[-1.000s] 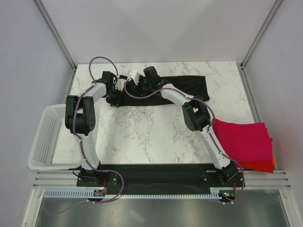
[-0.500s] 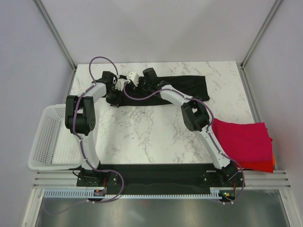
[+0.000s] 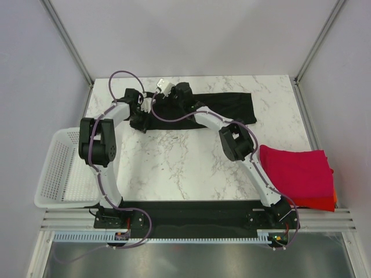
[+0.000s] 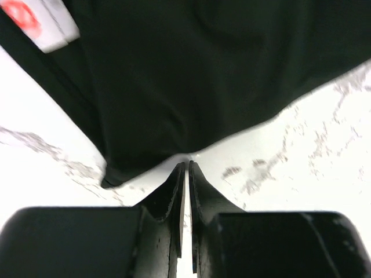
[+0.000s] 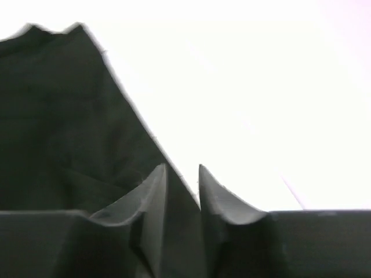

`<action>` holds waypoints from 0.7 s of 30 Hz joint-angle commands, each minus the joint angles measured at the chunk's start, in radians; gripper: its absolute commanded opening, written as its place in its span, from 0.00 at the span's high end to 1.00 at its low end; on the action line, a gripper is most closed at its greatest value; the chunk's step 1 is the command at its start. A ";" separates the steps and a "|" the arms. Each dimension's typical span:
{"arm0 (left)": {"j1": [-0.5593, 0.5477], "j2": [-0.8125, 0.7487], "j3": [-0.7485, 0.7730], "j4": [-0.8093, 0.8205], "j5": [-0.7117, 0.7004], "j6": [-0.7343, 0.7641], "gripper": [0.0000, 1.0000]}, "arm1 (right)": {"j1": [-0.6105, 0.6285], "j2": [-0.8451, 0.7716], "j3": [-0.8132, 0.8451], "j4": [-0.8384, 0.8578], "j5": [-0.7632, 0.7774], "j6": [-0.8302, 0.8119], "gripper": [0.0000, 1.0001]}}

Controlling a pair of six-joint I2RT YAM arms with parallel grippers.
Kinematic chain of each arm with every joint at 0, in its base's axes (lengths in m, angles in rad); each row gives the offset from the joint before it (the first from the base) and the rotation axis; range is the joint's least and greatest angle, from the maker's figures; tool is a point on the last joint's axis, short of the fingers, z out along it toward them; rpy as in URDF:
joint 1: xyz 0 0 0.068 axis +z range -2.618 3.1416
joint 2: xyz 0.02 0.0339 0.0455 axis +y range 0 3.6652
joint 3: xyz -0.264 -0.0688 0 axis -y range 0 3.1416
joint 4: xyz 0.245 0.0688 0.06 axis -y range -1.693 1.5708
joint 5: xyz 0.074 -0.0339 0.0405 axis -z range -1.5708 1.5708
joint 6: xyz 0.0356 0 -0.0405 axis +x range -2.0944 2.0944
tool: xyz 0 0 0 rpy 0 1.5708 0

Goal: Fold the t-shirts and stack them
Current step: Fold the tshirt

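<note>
The black t-shirt [image 3: 226, 107] lies as a long folded band across the far side of the marble table [image 3: 185, 168]. At its left end my left gripper [image 3: 140, 117] is shut, its tips just short of the hem of the black t-shirt [image 4: 203, 75]; the left gripper [image 4: 186, 164] shows only a hairline slit. Just right of it, my right gripper [image 3: 170, 97] is partly open above the shirt's far edge. In the right wrist view, black cloth [image 5: 58, 116] shows behind the gap of the right gripper [image 5: 182, 169]. A folded magenta-red t-shirt [image 3: 298, 171] lies on an orange-red one [image 3: 329, 202] at the right.
A white mesh basket [image 3: 58, 168] stands at the table's left edge beside the left arm. The folded stack overhangs the near right corner next to the right arm's base. Metal frame posts [image 3: 69, 40] rise at the back corners.
My right gripper has partly closed above the black shirt's far edge and shifted a little farther back. The left gripper has stayed where it was, still shut.
</note>
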 commanded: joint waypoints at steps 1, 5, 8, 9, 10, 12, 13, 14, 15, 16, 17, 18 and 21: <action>-0.002 -0.096 -0.042 -0.038 0.053 -0.022 0.88 | 0.003 0.049 0.063 0.277 0.233 0.015 0.61; -0.002 -0.179 -0.058 -0.038 0.048 -0.005 0.88 | -0.013 0.029 0.110 0.286 0.398 0.033 0.50; -0.002 -0.229 -0.044 -0.032 0.059 0.013 0.87 | -0.042 -0.038 0.068 0.256 0.439 0.075 0.49; -0.002 -0.237 -0.026 -0.027 0.059 0.016 0.87 | -0.052 -0.072 0.057 0.225 0.424 0.095 0.48; -0.002 -0.234 -0.015 -0.020 0.067 0.028 0.85 | -0.072 -0.087 0.045 0.191 0.393 0.136 0.47; -0.002 -0.187 0.042 -0.018 0.107 0.045 0.83 | -0.092 -0.136 0.014 0.145 0.307 0.170 0.47; -0.002 -0.156 0.069 -0.021 0.108 0.042 0.82 | -0.109 -0.153 -0.027 0.128 0.263 0.176 0.46; -0.004 -0.129 0.130 -0.033 0.108 0.030 0.82 | -0.117 -0.171 -0.049 0.084 0.218 0.182 0.46; -0.002 -0.101 0.163 -0.041 0.110 0.018 0.82 | -0.121 -0.208 -0.073 0.061 0.121 0.187 0.45; -0.002 -0.041 0.194 -0.047 0.111 -0.005 0.82 | -0.134 -0.225 -0.106 0.032 0.065 0.188 0.45; -0.002 -0.017 0.258 -0.059 0.136 -0.016 0.82 | -0.141 -0.241 -0.115 -0.044 -0.010 0.191 0.44; -0.002 0.013 0.292 -0.061 0.150 -0.039 0.84 | -0.155 -0.268 -0.144 -0.072 -0.093 0.201 0.44; -0.007 0.103 0.416 -0.061 0.190 -0.054 0.84 | -0.167 -0.331 -0.213 -0.135 -0.181 0.227 0.43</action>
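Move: For the left hand, whose nearly shut tips are down at the folded black shirt's near edge, the shirt's far left corner is some 15 cm ahead and 3 cm to the right. The label lies about 6 cm ahead, and the near left corner about 2 cm to its left. From the right hand, the far right corner is about 34 cm to the right, level in reach, and 8 cm lower; the near right corner is 13 cm nearer the base and 36 cm right. Drawing back about 2.5 cm off the shirt's near edge, the left hand then climbs some 9 cm and swings forward over its left end, fingers nearly shut and tilting forward. The right hand sweeps about 12 cm right and 8 cm up above the far edge, going forward a little before easing back; it turns clockwise some 20 degrees, partly turns back, and its fingers open. ##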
